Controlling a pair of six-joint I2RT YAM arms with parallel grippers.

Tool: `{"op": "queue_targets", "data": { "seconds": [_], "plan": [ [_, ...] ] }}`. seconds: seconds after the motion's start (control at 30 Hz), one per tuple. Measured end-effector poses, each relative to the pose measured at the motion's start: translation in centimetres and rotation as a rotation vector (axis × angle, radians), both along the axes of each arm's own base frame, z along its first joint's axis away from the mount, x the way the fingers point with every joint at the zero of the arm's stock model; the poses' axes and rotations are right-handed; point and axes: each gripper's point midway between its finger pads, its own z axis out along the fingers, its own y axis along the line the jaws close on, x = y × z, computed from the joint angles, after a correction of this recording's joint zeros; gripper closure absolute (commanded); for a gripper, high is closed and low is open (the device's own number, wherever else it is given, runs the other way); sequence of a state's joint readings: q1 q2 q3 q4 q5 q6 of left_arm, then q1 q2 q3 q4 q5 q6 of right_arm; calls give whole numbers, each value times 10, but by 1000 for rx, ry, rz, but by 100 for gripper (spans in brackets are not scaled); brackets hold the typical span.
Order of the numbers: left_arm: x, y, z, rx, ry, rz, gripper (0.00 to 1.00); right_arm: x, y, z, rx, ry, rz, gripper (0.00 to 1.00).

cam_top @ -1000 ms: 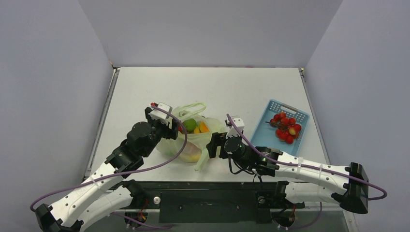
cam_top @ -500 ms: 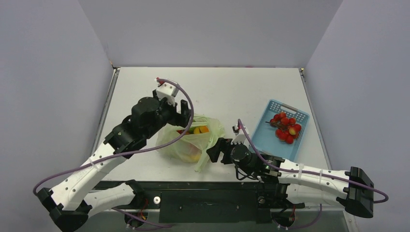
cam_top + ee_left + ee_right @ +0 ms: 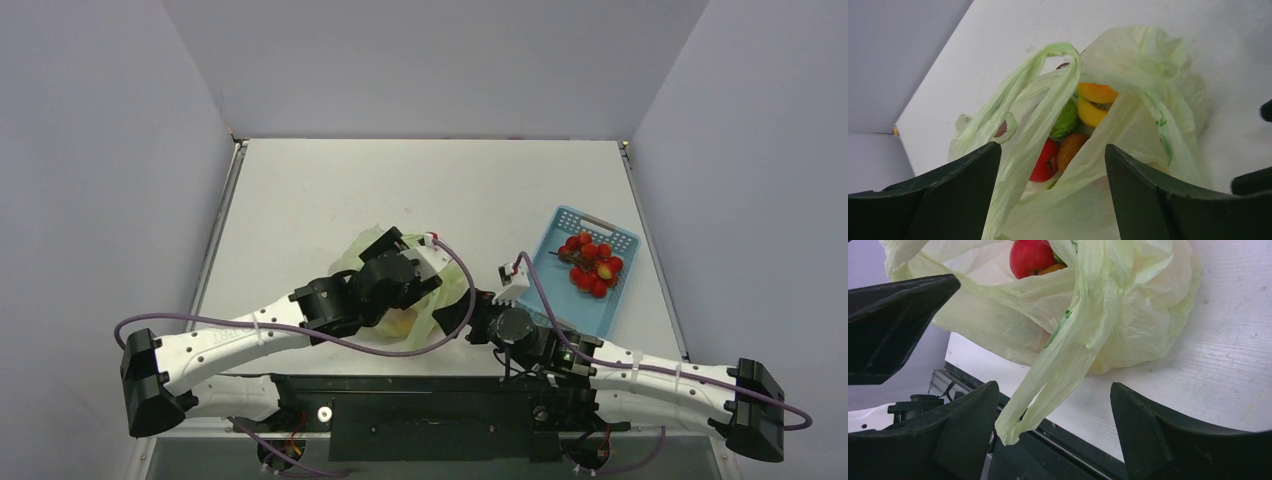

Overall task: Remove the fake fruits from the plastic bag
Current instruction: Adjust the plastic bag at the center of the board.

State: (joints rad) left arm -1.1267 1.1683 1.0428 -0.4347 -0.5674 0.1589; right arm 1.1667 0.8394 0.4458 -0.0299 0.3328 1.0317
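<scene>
The pale yellow-green plastic bag (image 3: 1128, 130) lies on the white table, mouth gaping. Inside it I see fake fruits: a red one (image 3: 1044, 161), a brown-orange one (image 3: 1070, 149), a green one (image 3: 1066, 120), a yellow one (image 3: 1089, 113) and an orange one (image 3: 1096, 92). My left gripper (image 3: 1053, 200) is open, its jaws straddling the bag's near wall. In the top view the left gripper (image 3: 398, 292) covers most of the bag (image 3: 368, 245). My right gripper (image 3: 1053, 435) is open, and a loop handle (image 3: 1058, 370) hangs between its jaws. The red fruit (image 3: 1030, 257) shows there too. From above, the right gripper (image 3: 455, 313) sits at the bag's right.
A blue lattice basket (image 3: 548, 262) stands at the right, holding several small red fruits (image 3: 592, 268). The black front rail (image 3: 1083, 450) of the table runs just below the hanging handle. My two arms are close together over the bag.
My left arm swung from behind and left of the bag down across its near side, now covering it. My right gripper shifted slightly right and nearer. The bag's handle now hangs between the right jaws.
</scene>
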Motion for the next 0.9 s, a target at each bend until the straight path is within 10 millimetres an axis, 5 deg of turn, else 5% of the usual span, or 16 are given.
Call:
{"op": "queue_targets", "data": {
  "seconds": [0.2, 0.27, 0.47, 0.6, 0.9],
  "plan": [
    [16, 7, -25, 210, -130, 35, 27, -1, -2, -3, 14, 13, -8, 22],
    [22, 8, -37, 279, -158, 64, 34, -1, 0, -2, 19, 12, -7, 22],
    [34, 18, -57, 390, -182, 162, 83, -5, 12, -18, -19, 46, 41, 23],
    [35, 21, -42, 276, -168, 196, 100, -10, 22, -29, -59, 73, 92, 23],
    [10, 55, 24, -357, -24, 342, 100, -3, 41, 1, -26, 37, 113, 23]
  ]
}}
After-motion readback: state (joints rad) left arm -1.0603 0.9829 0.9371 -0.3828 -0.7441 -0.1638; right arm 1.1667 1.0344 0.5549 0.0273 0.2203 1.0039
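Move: The bag's left-hand handle strap stands up just under the left fingers, about 4 cm ahead, 2 cm to the left and 5 cm below. The fruits in the open bag lie roughly 4 cm ahead, 2 cm left and 14 cm below. From the right hand, the bag's loose right handle is some 3 cm ahead, 4 cm left and 4 cm below, and the bag's middle about 8 cm ahead, 11 cm left and 8 cm lower. Left fingers pinch the bag's left-hand handle strap: the open gripper sinks some 5 cm and reaches forward 3–4 cm to it, shuts, then draws the strap up about 8 cm and to the left, easing back and rolling its left side down. The right hand, still open, shifts about 4 cm left towards the loose right handle, dipping nearly 3 cm on the way and rising again. ##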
